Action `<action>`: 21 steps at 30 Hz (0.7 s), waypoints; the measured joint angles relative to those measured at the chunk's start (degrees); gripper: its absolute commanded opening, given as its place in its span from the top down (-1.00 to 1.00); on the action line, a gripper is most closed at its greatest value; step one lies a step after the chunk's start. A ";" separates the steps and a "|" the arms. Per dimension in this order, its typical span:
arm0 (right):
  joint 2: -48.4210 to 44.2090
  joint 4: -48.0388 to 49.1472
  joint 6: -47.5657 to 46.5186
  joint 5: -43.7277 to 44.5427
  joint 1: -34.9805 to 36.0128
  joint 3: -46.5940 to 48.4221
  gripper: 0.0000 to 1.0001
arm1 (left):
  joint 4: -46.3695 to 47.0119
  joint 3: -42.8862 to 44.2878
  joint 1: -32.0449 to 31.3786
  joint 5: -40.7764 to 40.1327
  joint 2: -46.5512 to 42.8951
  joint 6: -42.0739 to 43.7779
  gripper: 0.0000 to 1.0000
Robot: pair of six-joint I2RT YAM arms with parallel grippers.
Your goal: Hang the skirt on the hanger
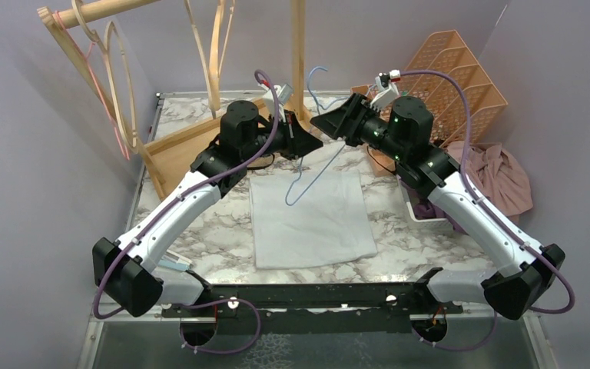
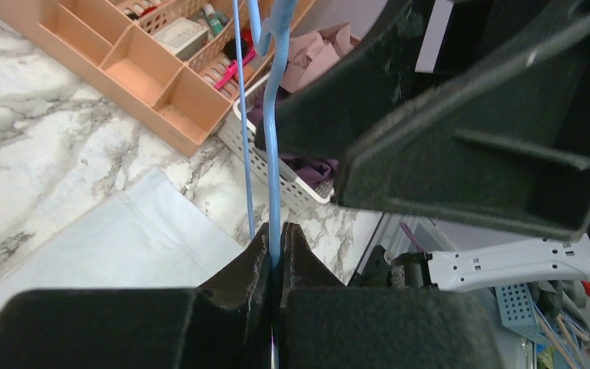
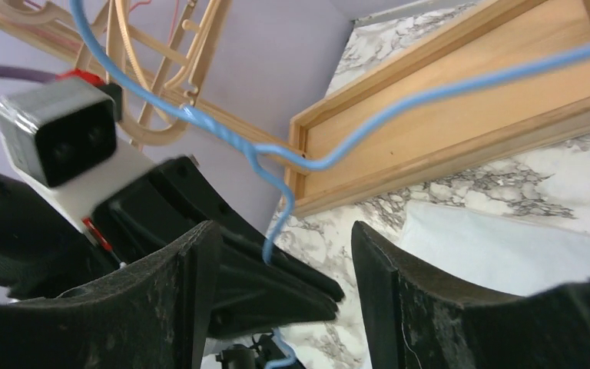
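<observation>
A pale white skirt lies flat on the marble table. Above its far edge hangs a blue wire hanger, hook upward. My left gripper is shut on the hanger's wire; the left wrist view shows the wire pinched between the closed jaws, with the skirt below. My right gripper faces the left one, open. In the right wrist view its gripper stands wide on either side of the hanger without touching it. The skirt shows to the right.
A wooden rack with a tray base stands at the back left. An orange organizer, a white basket and a pink cloth crowd the right side. Purple walls close in all around.
</observation>
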 measured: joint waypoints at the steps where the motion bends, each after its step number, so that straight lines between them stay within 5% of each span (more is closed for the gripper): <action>1: 0.42 0.46 0.57 -0.11 0.00 0.00 -0.27 | 0.74 -1.11 -0.42 -0.02 -0.13 -0.35 1.00; 8: 2.58 4.85 3.96 -2.10 0.00 -0.07 0.14 | 3.10 -5.03 -1.42 -0.09 -1.49 -2.29 1.00; 13: 4.28 5.68 6.19 -3.13 0.00 -0.44 0.63 | 4.31 -5.42 -1.44 -0.74 -3.13 -2.60 0.99; 16: 4.61 7.04 7.58 -4.09 0.02 -0.85 0.96 | 4.17 -5.79 -1.44 -1.18 -3.48 -2.69 0.58; 21: 4.63 7.41 7.04 -4.68 0.04 -1.03 0.98 | 4.22 -6.01 -1.44 -1.97 -4.17 -2.64 -0.25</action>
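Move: The left gripper already pinches the blue hanger. The right gripper stands open by the hanger's shoulder wire just under the neck: the spot to grip is about 2 cm to the right hand's left and 1 cm ahead, and from the left hand some 4 cm above and 2 cm ahead. The left gripper is about 4 cm below the right, 2 cm left and 1 cm back. The skirt lies some 33 cm below the right hand, 8 cm back, 1 cm left. Slide the right gripper left about 2.5 cm and a touch forward, tipping it slightly, so the hanger's shoulder wire runs in between its pads, and shut it there just above the left fingers. Let the left hand sink about 2 cm and come up again while easing back 1.5 cm with its pinch kept; once the right has the wire, open the left about halfway and let go. ##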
